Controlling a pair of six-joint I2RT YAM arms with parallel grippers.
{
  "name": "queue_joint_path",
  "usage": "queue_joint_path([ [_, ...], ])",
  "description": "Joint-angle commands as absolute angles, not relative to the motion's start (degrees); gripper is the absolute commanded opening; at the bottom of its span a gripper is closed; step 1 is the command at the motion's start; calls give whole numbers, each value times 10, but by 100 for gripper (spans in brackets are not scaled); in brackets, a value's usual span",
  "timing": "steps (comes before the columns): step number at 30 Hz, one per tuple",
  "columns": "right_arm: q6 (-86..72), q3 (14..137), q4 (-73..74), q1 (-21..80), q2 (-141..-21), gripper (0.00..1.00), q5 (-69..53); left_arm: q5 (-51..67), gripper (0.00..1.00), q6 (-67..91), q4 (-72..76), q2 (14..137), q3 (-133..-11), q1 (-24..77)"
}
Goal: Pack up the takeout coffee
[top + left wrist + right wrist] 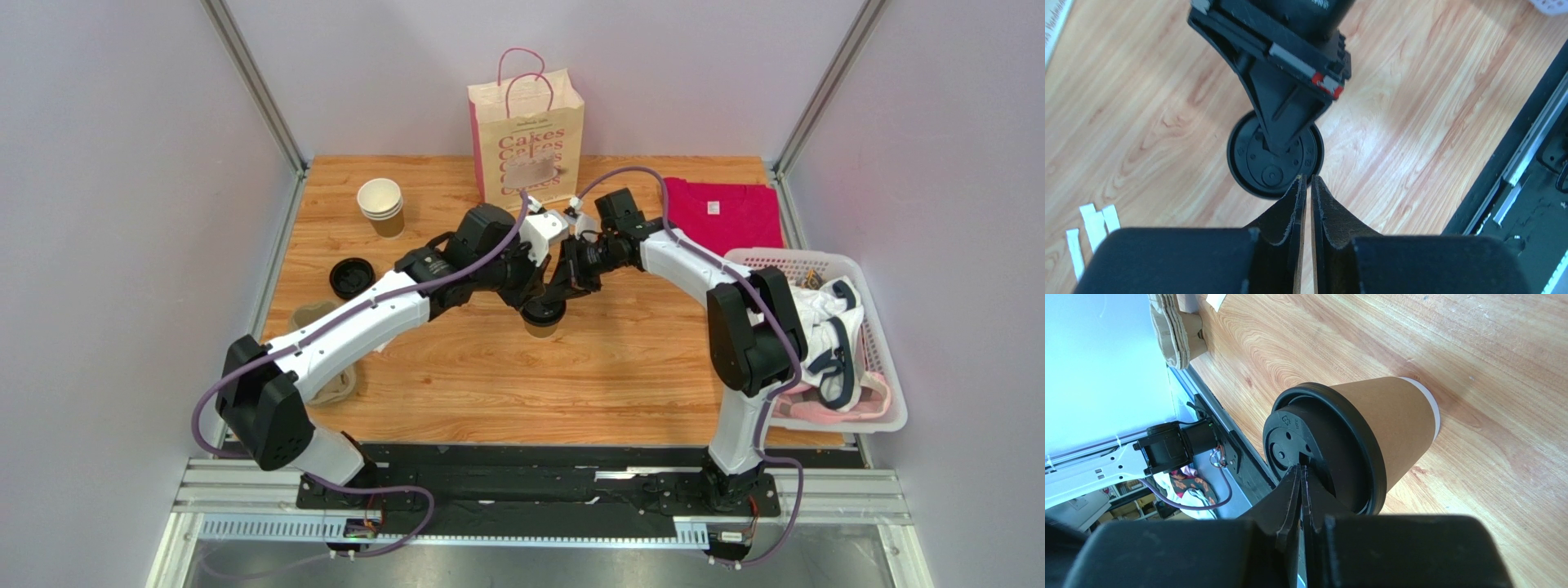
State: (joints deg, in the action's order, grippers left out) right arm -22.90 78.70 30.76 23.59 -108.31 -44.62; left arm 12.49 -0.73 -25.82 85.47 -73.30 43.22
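The takeout coffee, a brown kraft cup with a black lid, stands upright at the table's middle. My right gripper is shut, and its fingertips rest on top of the lid. It shows from above in the left wrist view, over the lid. My left gripper is shut and empty, its tips well above the lid. In the top view both grippers meet over the cup, the left one and the right one.
A cream paper bag with pink handles stands at the back. A stack of paper cups and a loose black lid lie at the left. The grey pulp carrier lies under my left arm. A pink shirt and a white basket are at the right.
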Motion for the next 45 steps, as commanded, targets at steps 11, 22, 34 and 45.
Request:
queue_joint_path([
  [11,-219,777,325,239,-1096,6,-423,110,14,-38,-158,936,-640,417],
  [22,-217,794,317,242,-1078,7,-457,184,18,16,-220,863,-691,389],
  [34,-239,846,311,235,-1019,20,-545,249,30,64,-253,880,-763,334],
  [45,-190,805,386,211,-1005,30,-431,296,42,95,-254,961,-802,332],
])
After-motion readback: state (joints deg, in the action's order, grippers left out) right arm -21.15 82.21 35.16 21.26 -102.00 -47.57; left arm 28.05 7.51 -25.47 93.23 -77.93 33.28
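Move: About 2 cm ahead of the left hand, 1 cm to its right and 14 cm below stands the lidded coffee cup, its middle some 2 cm back from the right hand, 2 cm to that hand's left and 6 cm below. From the left hand, the paper bag is about 28 cm straight ahead and 6 cm below; the white straws are 6 cm ahead, 20 cm left; the cup stack is 22 cm ahead, 28 cm left. Dropping about 8 cm to the height of the black lid, the left hand stays low briefly, then rises as far again, ending some 3 cm farther forward, its fingers tipping down about 15 degrees and opening partway. The right hand keeps its nearly shut fingertips on the lid at first, then lifts clear by about 7 cm, parting its fingers slightly. ##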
